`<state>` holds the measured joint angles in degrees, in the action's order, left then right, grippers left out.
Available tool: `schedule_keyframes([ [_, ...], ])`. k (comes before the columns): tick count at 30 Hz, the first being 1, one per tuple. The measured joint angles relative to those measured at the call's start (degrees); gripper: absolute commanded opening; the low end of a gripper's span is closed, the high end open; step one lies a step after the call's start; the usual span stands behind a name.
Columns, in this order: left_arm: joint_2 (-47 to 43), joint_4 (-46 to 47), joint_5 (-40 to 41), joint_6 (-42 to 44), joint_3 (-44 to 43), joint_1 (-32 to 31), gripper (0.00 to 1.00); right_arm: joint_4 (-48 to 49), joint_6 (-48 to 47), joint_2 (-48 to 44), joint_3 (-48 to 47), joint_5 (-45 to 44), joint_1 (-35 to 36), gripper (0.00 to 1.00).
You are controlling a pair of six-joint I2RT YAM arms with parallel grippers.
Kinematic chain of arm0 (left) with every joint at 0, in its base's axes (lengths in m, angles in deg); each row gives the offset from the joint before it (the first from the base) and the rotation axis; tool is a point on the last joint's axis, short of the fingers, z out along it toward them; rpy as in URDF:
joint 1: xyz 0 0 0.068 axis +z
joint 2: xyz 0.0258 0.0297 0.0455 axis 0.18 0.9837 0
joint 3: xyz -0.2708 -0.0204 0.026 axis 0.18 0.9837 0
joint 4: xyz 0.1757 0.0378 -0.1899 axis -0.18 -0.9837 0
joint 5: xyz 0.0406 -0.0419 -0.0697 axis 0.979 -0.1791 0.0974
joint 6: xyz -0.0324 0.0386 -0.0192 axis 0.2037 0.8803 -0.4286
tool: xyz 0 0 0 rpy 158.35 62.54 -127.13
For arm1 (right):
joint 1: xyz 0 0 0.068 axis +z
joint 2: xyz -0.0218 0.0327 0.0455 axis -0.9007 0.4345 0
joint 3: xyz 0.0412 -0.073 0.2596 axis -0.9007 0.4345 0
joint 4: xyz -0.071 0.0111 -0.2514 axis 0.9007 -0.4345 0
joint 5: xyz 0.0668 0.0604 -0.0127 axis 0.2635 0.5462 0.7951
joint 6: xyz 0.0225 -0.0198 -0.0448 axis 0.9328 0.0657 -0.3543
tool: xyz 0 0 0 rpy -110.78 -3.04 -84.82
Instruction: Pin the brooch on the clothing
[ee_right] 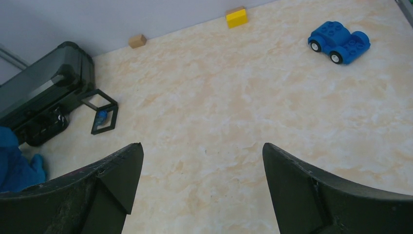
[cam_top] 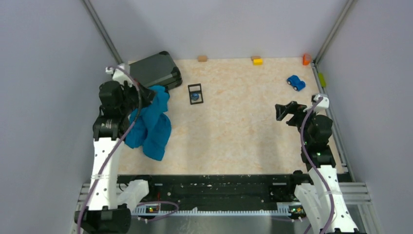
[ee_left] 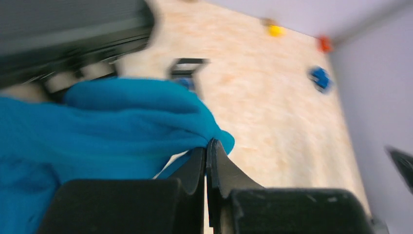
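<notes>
The clothing, a teal-blue T-shirt [cam_top: 148, 124], lies bunched at the table's left side, with one end lifted. My left gripper [cam_top: 150, 95] is shut on a fold of the shirt [ee_left: 107, 126]; in the left wrist view its fingertips [ee_left: 208, 144] pinch the fabric's edge. The brooch [cam_top: 196, 97], a tiny dark blue disc, rests inside a black rectangular frame [cam_top: 196, 93] right of the shirt. The right wrist view shows the brooch [ee_right: 102, 116] inside the frame [ee_right: 100, 117] too. My right gripper [ee_right: 202, 146] hangs open over bare table at the right [cam_top: 288, 112], holding nothing.
A dark grey hard case [cam_top: 157, 71] stands at the back left, touching the shirt. A blue toy car [cam_top: 296, 82] sits at the back right. Brown [cam_top: 202, 58], yellow [cam_top: 256, 60] and orange [cam_top: 306, 59] blocks line the back edge. Grey walls enclose the table.
</notes>
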<state>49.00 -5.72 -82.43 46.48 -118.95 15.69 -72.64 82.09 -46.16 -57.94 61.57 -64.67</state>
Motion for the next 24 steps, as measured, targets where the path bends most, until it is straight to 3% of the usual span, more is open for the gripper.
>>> schedule_keyframes([
  [5, 1.6, -5.6, -7.4, 4.5, -13.7, -17.3, 0.00, -1.9, -0.5, 0.5, -1.4, 2.3, 0.0, 0.94],
  [13, 6.2, -5.8, -14.6, 4.2, -21.9, -32.1, 0.00, -5.0, -0.9, -0.3, -4.9, 2.9, 0.0, 0.94],
  [21, 23.3, -0.4, -15.7, 2.5, -30.4, -48.4, 0.00, -9.7, -0.9, -1.6, -7.7, 0.4, 0.0, 0.94],
  [24, 29.4, 0.8, -15.5, 2.4, -32.0, -51.8, 0.00, -11.7, -1.1, -2.7, -8.6, -0.4, 0.0, 0.96],
])
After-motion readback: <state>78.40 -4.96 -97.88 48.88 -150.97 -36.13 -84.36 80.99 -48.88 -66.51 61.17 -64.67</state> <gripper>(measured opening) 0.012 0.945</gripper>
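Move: The left gripper already grips a corner of the blue clothing. The right gripper, towards which the clothing goes, is about 50 cm to the left hand's right, some 3 cm back and 7 cm lower. From the left hand, the black frame with the blue piece lies 13 cm ahead, 15 cm right and 27 cm below; the suitcase is 22 cm ahead, 6 cm left and 23 cm below. From the right hand, the gripped corner is 50 cm left, 3 cm ahead and 7 cm higher. Keep the left fingers shut on the clothing and sweep it fast to the right, about 33 cm, towards the open right gripper, drawing back some 11 cm and arching up before sinking a little at the end. Swing the wrist clockwise nearly 70 degrees on the way. Lift the right gripper slightly, easing it back, fingers still open. ##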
